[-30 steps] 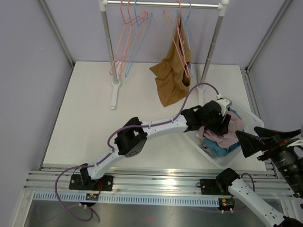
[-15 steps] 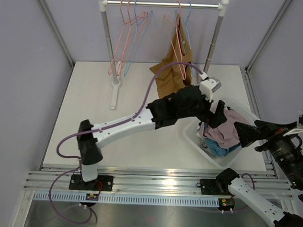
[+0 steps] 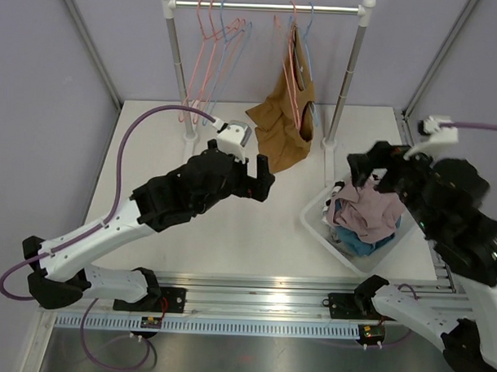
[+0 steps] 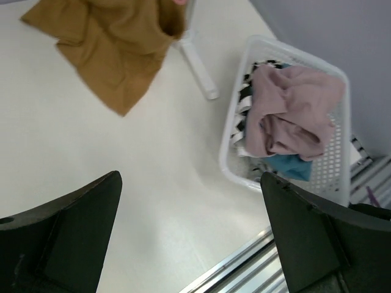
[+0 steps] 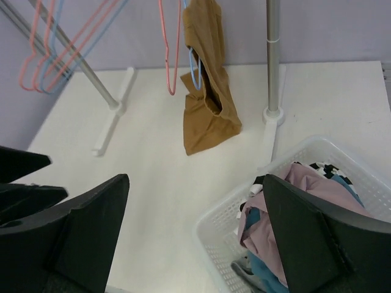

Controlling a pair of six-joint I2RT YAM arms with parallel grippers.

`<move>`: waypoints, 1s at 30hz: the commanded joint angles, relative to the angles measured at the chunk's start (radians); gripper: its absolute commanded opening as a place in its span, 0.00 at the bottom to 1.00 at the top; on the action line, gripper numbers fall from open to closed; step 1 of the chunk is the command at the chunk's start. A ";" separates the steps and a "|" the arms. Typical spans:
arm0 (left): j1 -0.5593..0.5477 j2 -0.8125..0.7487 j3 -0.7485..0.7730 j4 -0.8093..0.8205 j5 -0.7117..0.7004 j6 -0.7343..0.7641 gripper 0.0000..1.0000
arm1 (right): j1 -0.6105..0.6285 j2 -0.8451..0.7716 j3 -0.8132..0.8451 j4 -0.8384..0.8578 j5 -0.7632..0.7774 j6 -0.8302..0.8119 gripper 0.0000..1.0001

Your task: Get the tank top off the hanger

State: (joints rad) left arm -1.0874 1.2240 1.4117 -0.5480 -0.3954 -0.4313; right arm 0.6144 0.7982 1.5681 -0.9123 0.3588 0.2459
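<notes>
A mustard-brown tank top [image 3: 283, 130] hangs on a hanger [image 3: 295, 57] at the right end of the rail, its hem resting on the table. The left wrist view shows the tank top [image 4: 113, 43] at upper left, and in the right wrist view it [image 5: 208, 116] hangs on a blue hanger [image 5: 194, 67]. My left gripper [image 3: 261, 178] is open and empty over the table, just in front and to the left of the tank top. My right gripper [image 3: 372, 167] is open and empty above the basket, to the right of the garment. Both wrist views show wide empty jaws [image 4: 190, 177] [image 5: 195, 179].
A white laundry basket [image 3: 316, 229] at the right holds a pink garment [image 3: 370, 208] and other clothes. The clothes rack [image 3: 267, 5] spans the back, with empty pink and blue hangers [image 3: 208, 62] at its left end and a right post [image 3: 342, 91] beside the tank top.
My left gripper opened over the basket, then swung left to the middle of the table. My right arm moved in above the basket.
</notes>
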 commanded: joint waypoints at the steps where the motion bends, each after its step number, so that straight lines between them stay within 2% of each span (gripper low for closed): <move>1: 0.085 -0.055 -0.046 -0.164 -0.119 -0.061 0.99 | -0.001 0.197 0.062 0.067 0.032 -0.068 0.97; 4: 0.135 -0.125 -0.105 -0.236 -0.100 -0.055 0.99 | -0.004 0.346 0.170 0.099 0.045 -0.109 0.91; 6: 0.149 -0.164 -0.132 -0.297 -0.102 -0.032 0.99 | -0.015 0.470 0.280 0.108 0.032 -0.146 0.83; 9: 0.150 -0.233 -0.163 -0.391 -0.105 0.000 0.99 | -0.083 0.648 0.456 0.083 -0.047 -0.168 0.75; 13: 0.150 -0.363 -0.278 -0.379 -0.071 0.083 0.99 | -0.140 0.893 0.683 0.043 -0.083 -0.200 0.74; 17: 0.150 -0.440 -0.379 -0.353 -0.167 0.115 0.99 | -0.174 1.091 0.999 -0.037 -0.115 -0.240 0.72; 21: 0.161 -0.465 -0.460 -0.280 -0.134 0.134 0.99 | -0.206 1.184 1.055 0.028 -0.178 -0.238 0.63; 22: 0.168 -0.466 -0.467 -0.276 -0.106 0.138 0.99 | -0.206 1.213 1.072 0.044 -0.194 -0.240 0.58; 25: 0.187 -0.477 -0.491 -0.276 -0.115 0.144 0.99 | -0.206 1.295 1.162 0.059 -0.187 -0.289 0.53; 29: 0.190 -0.494 -0.499 -0.268 -0.103 0.155 0.99 | -0.214 1.332 1.170 0.101 -0.201 -0.287 0.29; 30: 0.196 -0.495 -0.502 -0.262 -0.100 0.157 0.99 | -0.216 1.332 1.163 0.119 -0.207 -0.284 0.26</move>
State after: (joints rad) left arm -0.9016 0.7490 0.9161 -0.8780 -0.5060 -0.3023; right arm 0.4068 2.1292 2.6923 -0.8730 0.1852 -0.0200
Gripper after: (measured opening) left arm 0.987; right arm 0.295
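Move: The blue hanger holding the brown tank top is about 33 cm ahead of the right hand, 12 cm left and 4 cm lower. The tank top's body hangs some 18 cm beneath it. A pink hanger hangs about 4 cm to its left, and the rack's right post stands roughly 6 cm to its right. From the left hand, the blue hanger lies about 30 cm ahead, 11 cm right and 5 cm higher. Right hand reaches some 33 cm forward and leftward, fingers closing around blue hanger; left withdraws leftward and down. ##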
